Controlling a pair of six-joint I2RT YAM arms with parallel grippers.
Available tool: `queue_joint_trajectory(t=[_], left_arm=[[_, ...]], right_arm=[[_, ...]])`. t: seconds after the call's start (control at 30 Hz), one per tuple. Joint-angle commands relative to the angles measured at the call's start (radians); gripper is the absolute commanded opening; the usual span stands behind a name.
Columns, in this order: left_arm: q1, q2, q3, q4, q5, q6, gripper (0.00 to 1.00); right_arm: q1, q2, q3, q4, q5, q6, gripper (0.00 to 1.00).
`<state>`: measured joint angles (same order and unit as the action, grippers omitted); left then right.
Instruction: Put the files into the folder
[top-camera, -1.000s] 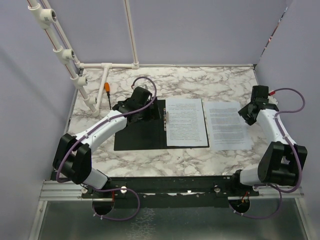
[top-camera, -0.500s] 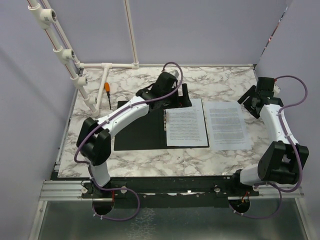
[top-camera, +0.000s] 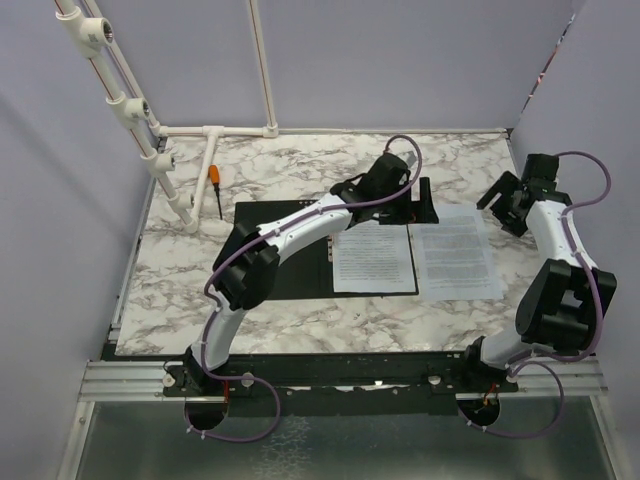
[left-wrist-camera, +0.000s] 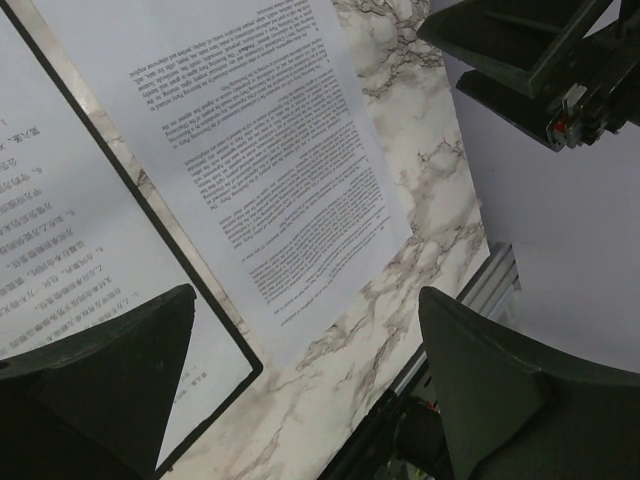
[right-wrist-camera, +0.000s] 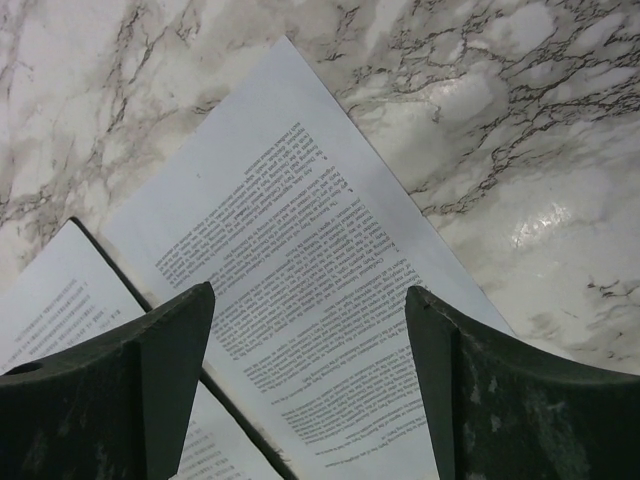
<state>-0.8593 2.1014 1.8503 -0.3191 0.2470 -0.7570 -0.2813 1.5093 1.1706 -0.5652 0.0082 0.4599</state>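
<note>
The folder (top-camera: 280, 255) lies open on the marble table, black inside up. One of the files (top-camera: 372, 258) rests on its right half. A second printed sheet (top-camera: 455, 250) lies loose on the table just right of the folder. My left gripper (top-camera: 420, 205) hovers open over the far edge, between the two sheets. In the left wrist view the left gripper (left-wrist-camera: 305, 300) is above the loose sheet (left-wrist-camera: 270, 170) and the folder's black edge (left-wrist-camera: 150, 210). My right gripper (top-camera: 508, 208) hangs open above the loose sheet's far right corner. The right gripper (right-wrist-camera: 310, 290) holds nothing over that sheet (right-wrist-camera: 320, 200).
An orange-handled screwdriver (top-camera: 214, 180) lies at the back left beside a white pipe frame (top-camera: 165, 160). Purple walls close the table on three sides. The table's front rail (left-wrist-camera: 470, 300) shows past the loose sheet's near end.
My left arm has swung right, from over the folder's left half to the far edge between the sheets. The right gripper has lifted back a little and opened wider.
</note>
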Motion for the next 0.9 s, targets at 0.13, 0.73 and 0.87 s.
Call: queue_joint_trajectory(t=[0.13, 0.73, 0.87], left_arm=[[-0.029, 0.186, 0.137, 0.015, 0.034, -0.045, 0.94], [-0.041, 0.475, 0.412, -0.033, 0.065, -0.085, 0.94], [-0.041, 0.507, 0.433, -0.042, 0.063, -0.091, 0.94]], right_arm=[[-0.019, 0.030, -0.057, 0.070, -0.040, -0.024, 0.83], [-0.064, 0.090, -0.139, 0.127, -0.033, 0.011, 0.83], [-0.065, 0.103, -0.161, 0.139, -0.035, 0.013, 0.83]])
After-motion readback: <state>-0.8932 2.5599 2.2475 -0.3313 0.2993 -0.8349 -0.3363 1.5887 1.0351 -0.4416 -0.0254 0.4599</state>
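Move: The loose printed sheet lies flat under both open, empty hands. Its middle is about 13 cm to the left hand's right, 4 cm back towards the base and some 18 cm below. From the right hand it is only about 3 cm to the left and 2 cm back, roughly 13 cm below. The sheet already in the folder's right half is centred about 11 cm left and 2 cm back of the left hand, and 27 cm left and 2 cm back of the right hand. The left hand swings down and to its right over the far left part of the loose sheet, sinking about 10 cm and going some 7 cm sideways, its tilt changing only slightly and its fingers still wide open. The right hand sinks more slowly towards the same sheet, about 6 cm and nearly straight down with a slight draw back, its fingers also staying open, and neither hand is seen to touch the paper yet. ##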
